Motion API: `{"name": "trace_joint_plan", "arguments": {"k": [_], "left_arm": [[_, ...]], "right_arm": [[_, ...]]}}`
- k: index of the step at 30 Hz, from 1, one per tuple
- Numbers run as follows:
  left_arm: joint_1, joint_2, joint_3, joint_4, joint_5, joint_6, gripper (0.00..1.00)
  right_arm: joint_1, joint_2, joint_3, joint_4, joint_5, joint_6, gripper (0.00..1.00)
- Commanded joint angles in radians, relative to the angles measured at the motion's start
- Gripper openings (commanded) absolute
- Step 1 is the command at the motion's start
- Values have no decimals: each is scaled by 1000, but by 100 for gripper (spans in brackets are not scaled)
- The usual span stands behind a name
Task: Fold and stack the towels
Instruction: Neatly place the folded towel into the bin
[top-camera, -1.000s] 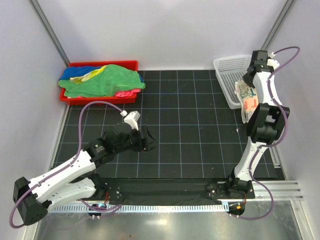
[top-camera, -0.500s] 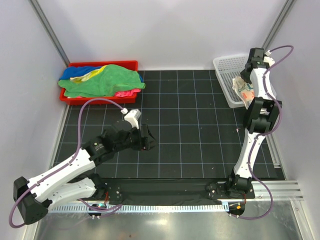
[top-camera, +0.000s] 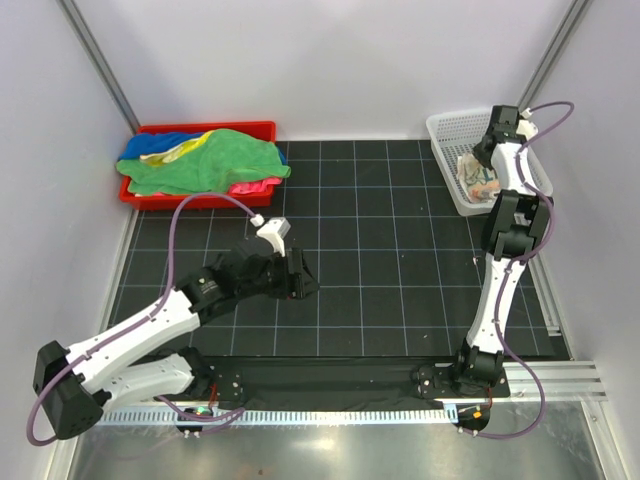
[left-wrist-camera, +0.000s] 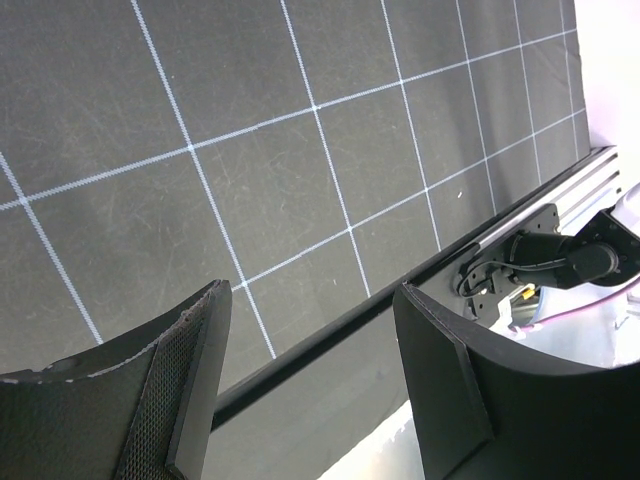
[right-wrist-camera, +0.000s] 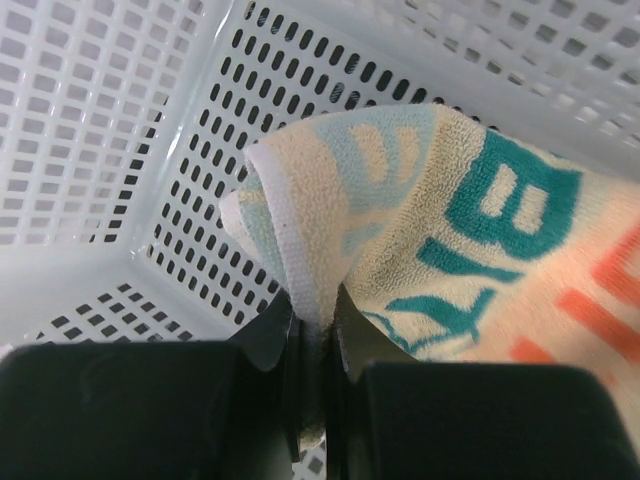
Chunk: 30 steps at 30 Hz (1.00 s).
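A cream towel with teal and orange letters (right-wrist-camera: 470, 230) hangs folded inside the white mesh basket (right-wrist-camera: 150, 120), and my right gripper (right-wrist-camera: 315, 310) is shut on its folded edge. From above, that towel (top-camera: 476, 178) shows in the basket (top-camera: 447, 130) at the back right, under my right gripper (top-camera: 487, 160). A heap of green, blue, yellow and pink towels (top-camera: 205, 162) fills the red tray (top-camera: 262, 129) at the back left. My left gripper (top-camera: 300, 278) hovers low over the dark mat, left of centre, open and empty, as the left wrist view shows (left-wrist-camera: 310, 330).
The black gridded mat (top-camera: 380, 260) covers the table. Its front edge and a metal rail (left-wrist-camera: 540, 210) appear in the left wrist view, with the right arm's base (top-camera: 470, 372) beside them. Grey walls close in the back and sides.
My right gripper has carried the lettered towel from in front of the basket down and back into it. The left arm has shifted slightly right and forward, jaws still open.
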<state>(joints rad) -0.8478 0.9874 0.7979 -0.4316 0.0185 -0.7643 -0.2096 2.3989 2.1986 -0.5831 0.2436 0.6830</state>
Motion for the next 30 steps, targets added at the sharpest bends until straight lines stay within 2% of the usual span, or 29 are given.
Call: {"name": "trace_joint_plan", "arguments": {"k": [1,11,28,30], "left_arm": [[15,13,52,11,-9,34,70],[47,56,52,30,-2,37,70],[93,117,69,48,47,42,70],[95,122,69,51,50,42,70]], "right_arm": [[-2,19,52,104,-27,30,1],[-11,62,75,206,-37,52,1],[-36,152,168,246,-98,124,1],[-34,155,168,252,-109,125,11]]}}
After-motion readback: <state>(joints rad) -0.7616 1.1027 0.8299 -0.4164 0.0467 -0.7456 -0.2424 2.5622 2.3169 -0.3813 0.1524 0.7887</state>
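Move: The right hand, already inside the white bin, holds the folded towel by its far end; the bin's middle lies about 3 cm back, 2 cm right and 6 cm below. The towel's body hangs some 6 cm back of this hand, 1 cm left and 6 cm lower. From the left hand, the bin's middle is about 38 cm ahead, 51 cm right and 13 cm below. Right hand, still pinching the towel, bobs about 6 cm forward towards the bin's far wall; left eases forward. ##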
